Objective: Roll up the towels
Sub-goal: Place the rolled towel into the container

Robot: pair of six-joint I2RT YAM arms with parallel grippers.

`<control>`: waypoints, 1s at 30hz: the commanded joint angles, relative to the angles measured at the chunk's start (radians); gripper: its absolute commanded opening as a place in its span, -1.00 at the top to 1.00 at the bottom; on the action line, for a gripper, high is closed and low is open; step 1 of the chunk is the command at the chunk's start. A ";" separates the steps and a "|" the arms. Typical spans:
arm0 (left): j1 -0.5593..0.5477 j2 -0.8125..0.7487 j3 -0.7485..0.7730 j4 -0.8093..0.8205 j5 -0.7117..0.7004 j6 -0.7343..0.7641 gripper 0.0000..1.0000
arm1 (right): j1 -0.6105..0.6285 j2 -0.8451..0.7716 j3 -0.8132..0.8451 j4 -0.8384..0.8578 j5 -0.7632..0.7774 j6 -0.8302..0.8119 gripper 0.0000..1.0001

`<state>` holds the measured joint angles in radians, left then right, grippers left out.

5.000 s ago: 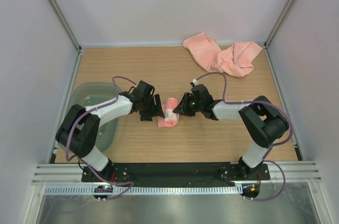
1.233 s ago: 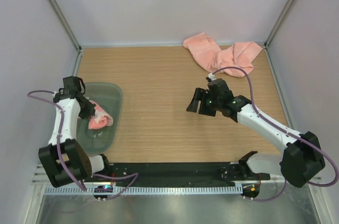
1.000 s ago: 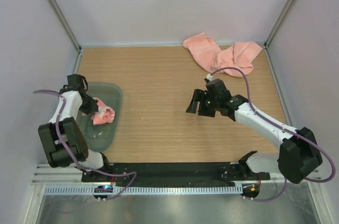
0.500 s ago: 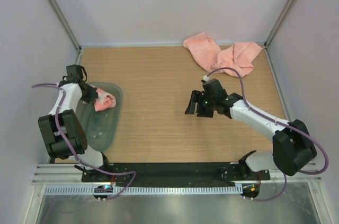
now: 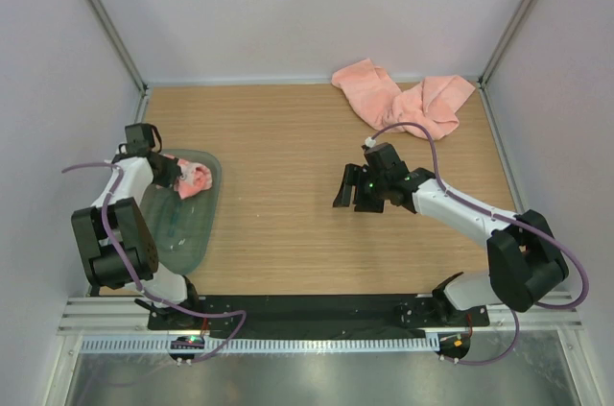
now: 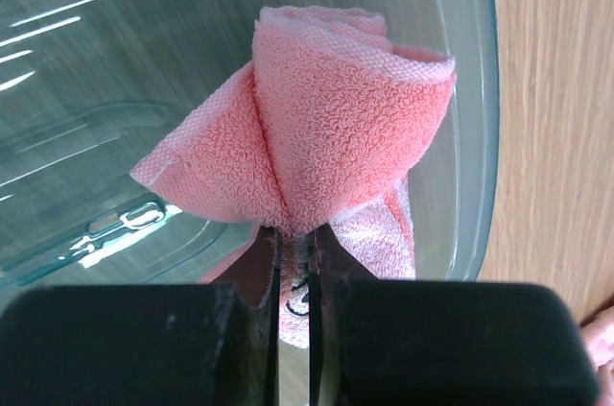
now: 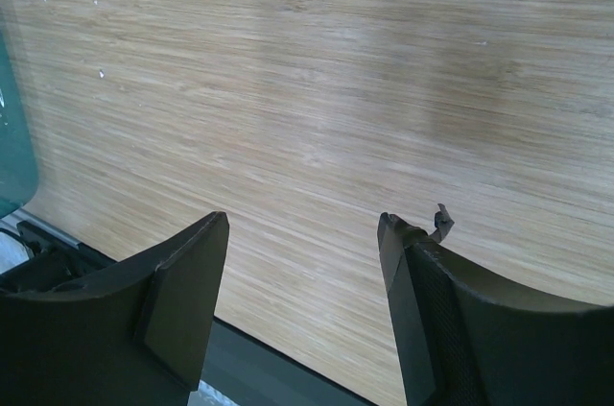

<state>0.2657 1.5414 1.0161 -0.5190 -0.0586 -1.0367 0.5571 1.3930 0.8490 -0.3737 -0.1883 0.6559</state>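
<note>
A rolled salmon-pink towel hangs over the far right part of the grey-green tray. My left gripper is shut on its lower fold, fingers nearly touching. Loose pink towels lie crumpled in a heap at the far right corner of the table. My right gripper is open above bare wood in the middle of the table, nothing between its fingers.
The translucent tray sits at the table's left side near the left wall. Grey walls and metal frame posts enclose the wooden table. The black base rail runs along the near edge.
My left gripper has carried the rolled towel toward the far end of the tray. The right arm has moved slightly right and up, and its gripper has opened.
</note>
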 commanded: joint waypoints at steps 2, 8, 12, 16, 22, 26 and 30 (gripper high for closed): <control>-0.023 -0.041 -0.024 0.141 -0.010 -0.066 0.99 | 0.004 0.001 0.022 0.045 -0.022 -0.009 -0.41; -0.054 -0.017 -0.042 0.188 -0.035 -0.074 0.85 | 0.006 0.009 0.016 0.055 -0.033 -0.006 -0.41; -0.057 -0.004 -0.068 0.203 -0.033 -0.059 0.44 | 0.004 0.006 0.015 0.056 -0.033 -0.004 -0.40; -0.059 -0.003 -0.105 0.209 -0.026 -0.048 0.20 | 0.006 0.004 0.012 0.059 -0.034 -0.001 -0.40; -0.059 0.002 -0.108 0.179 0.006 -0.019 0.14 | 0.009 -0.002 0.013 0.058 -0.031 0.005 -0.40; -0.059 -0.004 -0.100 0.134 0.020 0.003 0.12 | 0.012 -0.014 0.016 0.052 -0.025 0.005 -0.41; -0.059 -0.024 -0.091 0.080 0.006 0.032 0.00 | 0.015 -0.022 0.019 0.047 -0.023 0.010 -0.41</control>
<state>0.2096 1.5398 0.8989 -0.3855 -0.0517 -1.0416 0.5621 1.4033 0.8490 -0.3447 -0.2100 0.6571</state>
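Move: The rolled towel, still pinched in the left hand, is inside the container; the patch of container floor it goes to lies some 5 cm below that hand, 2 cm to its right and 1 cm ahead. The container's middle is about 8 cm back and 4 cm left of the hand, its far rim about 7 cm ahead and 2 cm left. From the idle right hand the floor patch is roughly 42 cm left, 7 cm ahead and 7 cm below. Left hand carries the rolled towel 2 cm forward-right in the container, opens halfway, sinking 2 cm and backing. ##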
